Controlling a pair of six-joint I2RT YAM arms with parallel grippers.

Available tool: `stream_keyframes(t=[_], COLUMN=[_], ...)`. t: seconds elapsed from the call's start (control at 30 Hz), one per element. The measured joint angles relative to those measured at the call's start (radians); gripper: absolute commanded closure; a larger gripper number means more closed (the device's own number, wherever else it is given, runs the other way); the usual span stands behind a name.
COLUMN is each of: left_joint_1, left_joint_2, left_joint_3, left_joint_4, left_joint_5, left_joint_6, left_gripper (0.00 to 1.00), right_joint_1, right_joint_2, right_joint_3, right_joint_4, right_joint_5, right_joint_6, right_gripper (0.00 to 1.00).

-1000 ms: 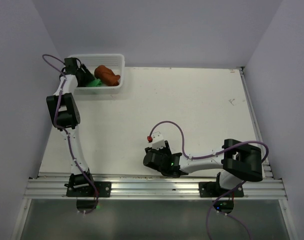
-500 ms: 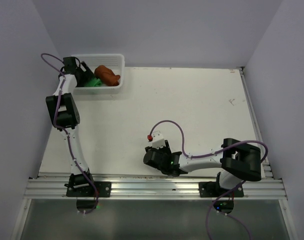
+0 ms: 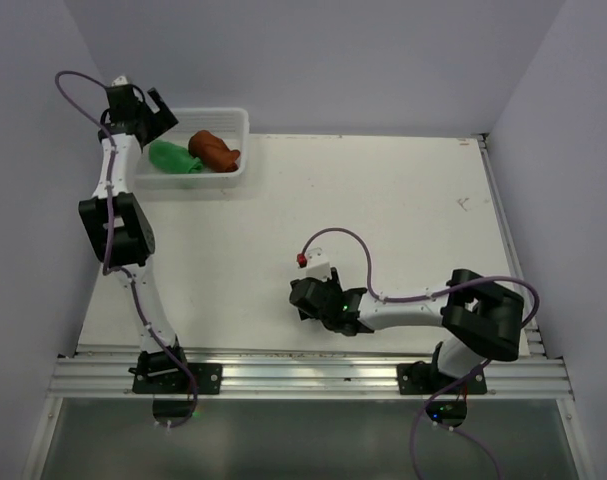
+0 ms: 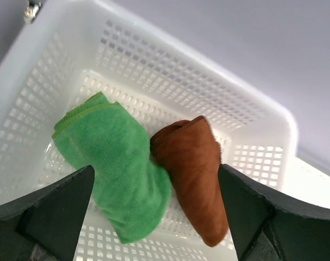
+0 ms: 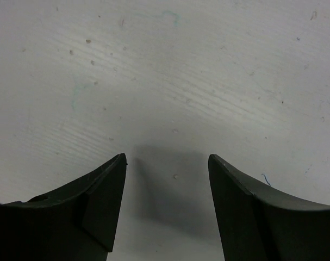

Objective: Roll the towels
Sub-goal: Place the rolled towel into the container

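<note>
Two rolled towels lie side by side in the white mesh basket [image 3: 235,166]: a bright green towel [image 3: 173,160] [image 4: 113,163] on the left and a rust-brown towel [image 3: 214,150] [image 4: 194,174] on the right, touching each other. My left gripper [image 3: 155,112] [image 4: 156,176] hangs open above the basket's left end, its fingers wide apart and holding nothing. My right gripper [image 3: 305,300] [image 5: 167,160] is open low over the bare table near the front middle, nothing between its fingers.
The basket stands at the table's [image 3: 383,210] back left corner against the wall. Side walls close in on both sides. A metal rail [image 3: 303,375] runs along the near edge by the arm bases.
My left gripper has opened wide, let go of the green towel and lifted up and back out of the basket. The right gripper has shifted slightly.
</note>
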Motion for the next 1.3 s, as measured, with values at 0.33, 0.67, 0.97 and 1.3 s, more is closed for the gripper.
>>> stream_keyframes(t=[0.33,0.67,0.97,1.3], left_joint_1=[-0.077,-0.287,-0.325,-0.348], left_joint_2=[-0.381,-1.017,-1.124,-1.168], left_joint_3=[-0.271,-0.935,-1.197,-1.302], left_joint_4=[0.046,0.174,0.175,0.195], left_joint_5=[-0.012,0.013,0.02,-0.018], left_joint_6=[0.011,0.04,0.09,0.135], left_gripper=[0.0,0.0,0.0,0.01], right_joint_1=[-0.231,-0.67,-0.875,-0.875], right_joint_2=[-0.156,-0.411,-0.544,-0.481], right_joint_3=[0.089,0.135,0.16,0.243], right_joint_4=[-0.037,-0.184,-0.333,-0.436], right_joint_5=[-0.142,-0.372,-0.425,-0.371], right_joint_6=[-0.089,-0.154,-0.201,-0.222], right_gripper=[0.32,0.28,0.09,0.01])
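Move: The empty, open left hand hangs above the container; the green towel it has let go lies some 15 cm below it, about 4 cm to its right and 2 cm back. The brown towel lies about 17 cm to this hand's right, 1 cm back and just as low, with the container's middle level ahead and roughly 9 cm right, 14 cm down. From the right hand, low over the table, the green towel is about 40 cm ahead and 48 cm left, at about its own height. The left hand withdraws from the container, fingers staying wide open: it climbs about 13 cm while swinging back and right over the near wall, then sinks almost as far again, ending some 28 cm back and 17 cm right over bare table, turned about 25 degrees clockwise. Meanwhile the empty right hand goes right, up and forward, away from the near edge, turning clockwise with its left side tilting up, and only near the end opens its part-open fingers fully; neither hand touches anything at the end. ##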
